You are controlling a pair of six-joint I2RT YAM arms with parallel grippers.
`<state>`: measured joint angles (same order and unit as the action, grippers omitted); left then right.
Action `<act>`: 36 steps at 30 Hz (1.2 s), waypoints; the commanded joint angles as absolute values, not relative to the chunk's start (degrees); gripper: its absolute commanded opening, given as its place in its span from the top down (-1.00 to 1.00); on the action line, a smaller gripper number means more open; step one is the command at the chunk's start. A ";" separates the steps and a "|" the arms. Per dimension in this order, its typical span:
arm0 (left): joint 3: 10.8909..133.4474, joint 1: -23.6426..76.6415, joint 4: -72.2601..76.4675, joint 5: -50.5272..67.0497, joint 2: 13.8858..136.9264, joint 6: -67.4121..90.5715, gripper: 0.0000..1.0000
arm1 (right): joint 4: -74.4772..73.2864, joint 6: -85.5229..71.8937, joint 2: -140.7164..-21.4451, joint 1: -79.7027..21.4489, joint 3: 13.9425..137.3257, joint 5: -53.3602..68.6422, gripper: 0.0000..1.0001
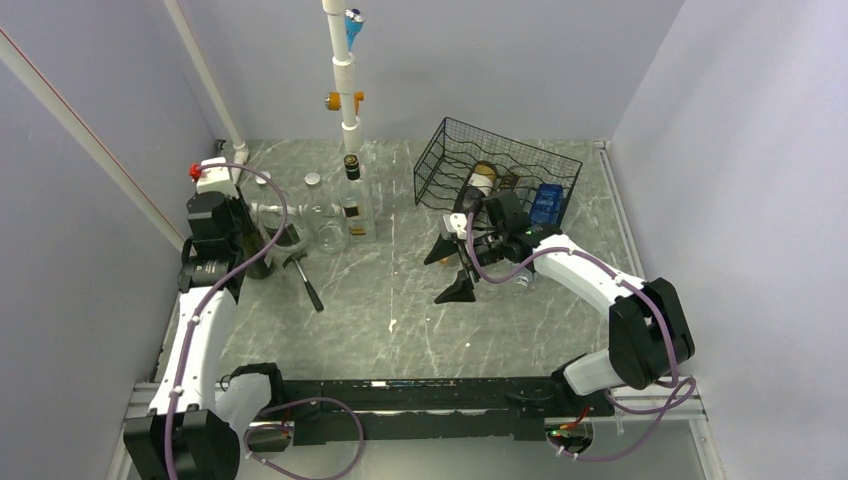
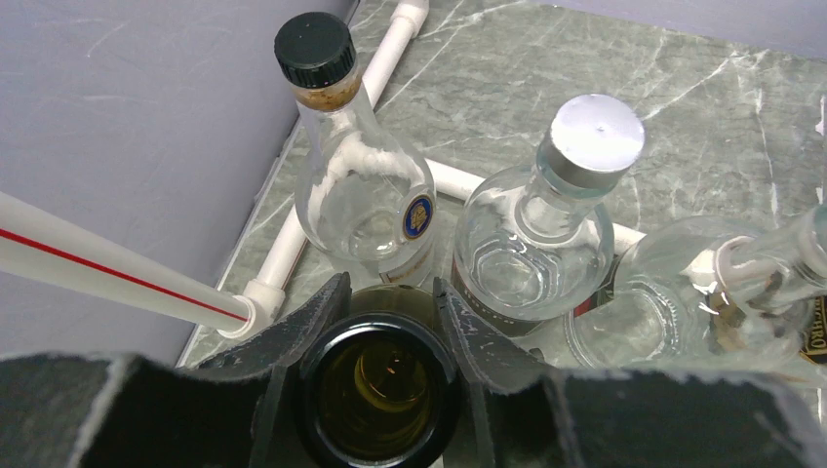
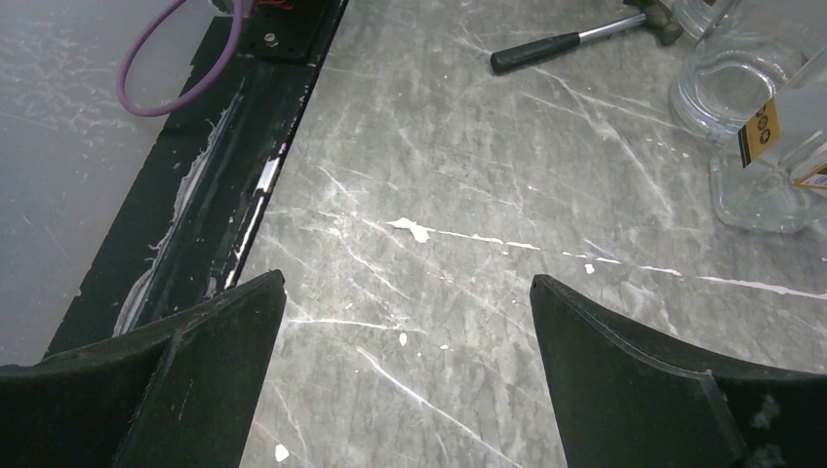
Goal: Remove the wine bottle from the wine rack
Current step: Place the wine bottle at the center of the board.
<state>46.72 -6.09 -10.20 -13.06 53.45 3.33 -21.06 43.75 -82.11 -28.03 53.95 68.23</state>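
A dark green wine bottle [image 2: 380,390] stands upright at the table's far left, off the wine rack. My left gripper [image 2: 390,283] is shut on its neck, and the open mouth shows between the fingers. In the top view that gripper [image 1: 232,211] hides most of the bottle. The black wire wine rack [image 1: 440,165] sits at the back right, with a pale-ended bottle [image 1: 483,178] and a blue item [image 1: 546,204] lying in it. My right gripper [image 1: 450,270] hangs open just in front of the rack, with only bare table between its fingers [image 3: 407,281].
Clear glass bottles [image 2: 546,234] crowd against the green one, among them a black-capped one [image 2: 361,166]. A tall labelled bottle [image 1: 355,200] stands nearby. A hammer [image 1: 305,275] lies close by. A white pipe frame [image 1: 345,80] rises at the back. A black rail [image 3: 244,166] runs along the near edge.
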 commanded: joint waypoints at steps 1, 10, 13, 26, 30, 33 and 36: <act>47.66 -7.21 -1.65 -13.02 53.87 4.35 1.00 | -21.34 45.69 -80.71 -27.60 54.49 71.00 -0.99; 48.18 -7.81 -3.31 -14.90 55.93 6.06 0.06 | -21.80 46.20 -80.98 -27.55 54.59 71.06 -0.99; 48.82 -7.90 -4.56 -15.30 56.33 6.69 -0.23 | -22.04 46.32 -80.97 -27.53 54.67 71.10 -0.99; 52.13 -8.00 -9.71 -14.33 53.70 9.07 -0.85 | -22.90 47.02 -81.07 -27.51 55.01 71.15 -0.99; 52.90 -8.00 -12.15 -13.85 52.28 9.78 -0.99 | -23.20 47.33 -81.03 -27.41 55.11 71.11 -0.99; 53.21 -8.00 -13.63 -12.40 51.01 10.22 -0.99 | -23.37 47.42 -81.03 -27.28 55.11 71.16 -0.99; 53.55 -7.93 -15.13 -10.96 49.62 10.90 -0.99 | -23.55 47.55 -80.89 -27.25 55.19 71.25 -0.99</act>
<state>50.83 -7.75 -13.08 -13.43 52.03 9.19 -23.57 45.56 -82.11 -27.66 53.95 68.29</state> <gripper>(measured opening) 0.994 0.994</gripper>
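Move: The wine bottle is still pinched by the neck in the left hand; its spot on the board is almost straight below, about 1 cm ahead, 1 cm left and some 22 cm down. The black-capped bottle stands about 10 cm ahead and 3 cm left, the nearest silver-capped bottle 7 cm ahead and 8 cm right, with the hammer 3 cm back and 13 cm right, on the board. From the right hand that spot is roughly 43 cm left, 10 cm ahead and 15 cm down. With the neck still gripped, the left hand lowers the wine bottle about 1 cm, easing slightly forward and left beside the black-capped and silver-capped bottles, to set it on the board. There its fingers open from about a third to fully wide and let go of the neck, and while they are still spreading the hand rises some 4 cm and draws back about 1.5 cm, tilting its fingertips slightly up. ##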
